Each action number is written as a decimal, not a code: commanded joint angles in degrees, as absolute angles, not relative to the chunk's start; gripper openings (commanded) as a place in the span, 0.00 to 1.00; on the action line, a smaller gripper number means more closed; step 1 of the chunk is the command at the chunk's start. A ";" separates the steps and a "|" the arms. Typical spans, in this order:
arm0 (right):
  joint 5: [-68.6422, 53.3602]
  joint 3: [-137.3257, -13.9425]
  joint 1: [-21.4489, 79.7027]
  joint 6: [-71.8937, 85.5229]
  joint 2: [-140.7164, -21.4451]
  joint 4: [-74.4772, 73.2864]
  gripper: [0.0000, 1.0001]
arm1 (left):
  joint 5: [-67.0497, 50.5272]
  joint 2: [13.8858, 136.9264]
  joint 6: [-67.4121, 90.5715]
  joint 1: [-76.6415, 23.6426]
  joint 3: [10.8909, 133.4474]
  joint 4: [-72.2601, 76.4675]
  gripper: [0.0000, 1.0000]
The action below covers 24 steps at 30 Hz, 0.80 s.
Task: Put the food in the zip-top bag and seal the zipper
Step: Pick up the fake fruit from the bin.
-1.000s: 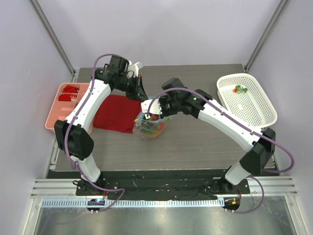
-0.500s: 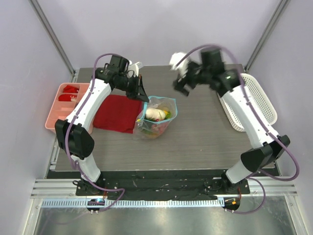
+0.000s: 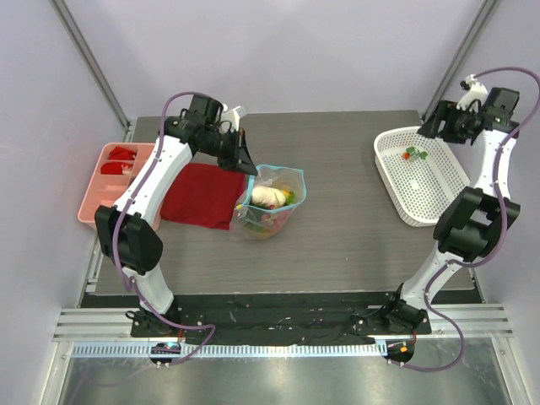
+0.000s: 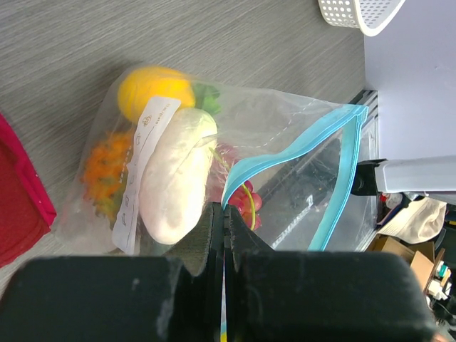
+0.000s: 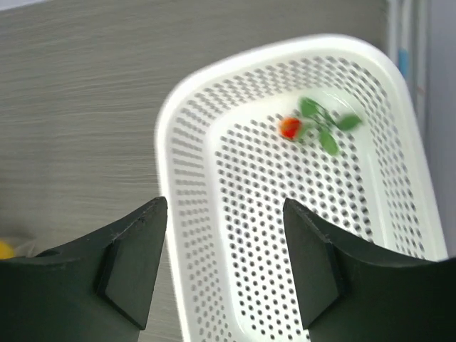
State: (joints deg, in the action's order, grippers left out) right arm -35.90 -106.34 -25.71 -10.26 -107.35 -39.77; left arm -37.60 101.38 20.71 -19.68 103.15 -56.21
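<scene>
The clear zip-top bag lies mid-table with its mouth held apart. My left gripper is shut on the mouth edge, and the left wrist view shows its jaws pressed tight on the teal zipper. Inside the bag are food pieces: a cream-white radish, a round orange, a pineapple and red bits. My right gripper hovers open and empty over the far end of the white basket. A small red-green piece lies in that basket, ahead of the right gripper.
A folded red cloth lies just left of the bag under the left arm. A pink divided tray sits at the table's left edge. Slanted frame posts rise at the back corners.
My right arm has swung from the bag to the back right over the basket, and its gripper has opened. The white radish now lies in the bag. The left gripper has not moved.
</scene>
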 commanded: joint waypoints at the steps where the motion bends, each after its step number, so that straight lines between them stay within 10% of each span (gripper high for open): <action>1: -25.15 -102.05 -25.14 -2.38 -107.75 -27.55 0.71 | -38.76 100.11 21.18 -19.34 103.79 -54.67 0.02; 24: 7.03 -100.19 -20.31 21.35 -126.46 -9.84 0.68 | -40.43 101.95 21.01 -18.11 100.55 -54.05 0.01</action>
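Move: Inside the far end of the white bin, the leafy red fake fruit lies some 9 cm ahead of the open right hand, 7 cm to its right and roughly 22 cm below. The bin's middle is about level with the hand, 9 cm to its right and 19 cm down; its far rim stands some 5 cm beyond the fruit. From the left hand the fruit is about 22 cm ahead, 47 cm to the right and 23 cm lower. Dropping about 16 cm into the far end of the bin while drifting some 9 cm right and 6 cm forward, the right hand closes in on the leafy fruit. It turns clockwise about 40 degrees with the fingers staying open; the descent stops before the end and the hand eases on forward, still above the fruit. The left hand keeps its pinch on the bag's zipper edge. ##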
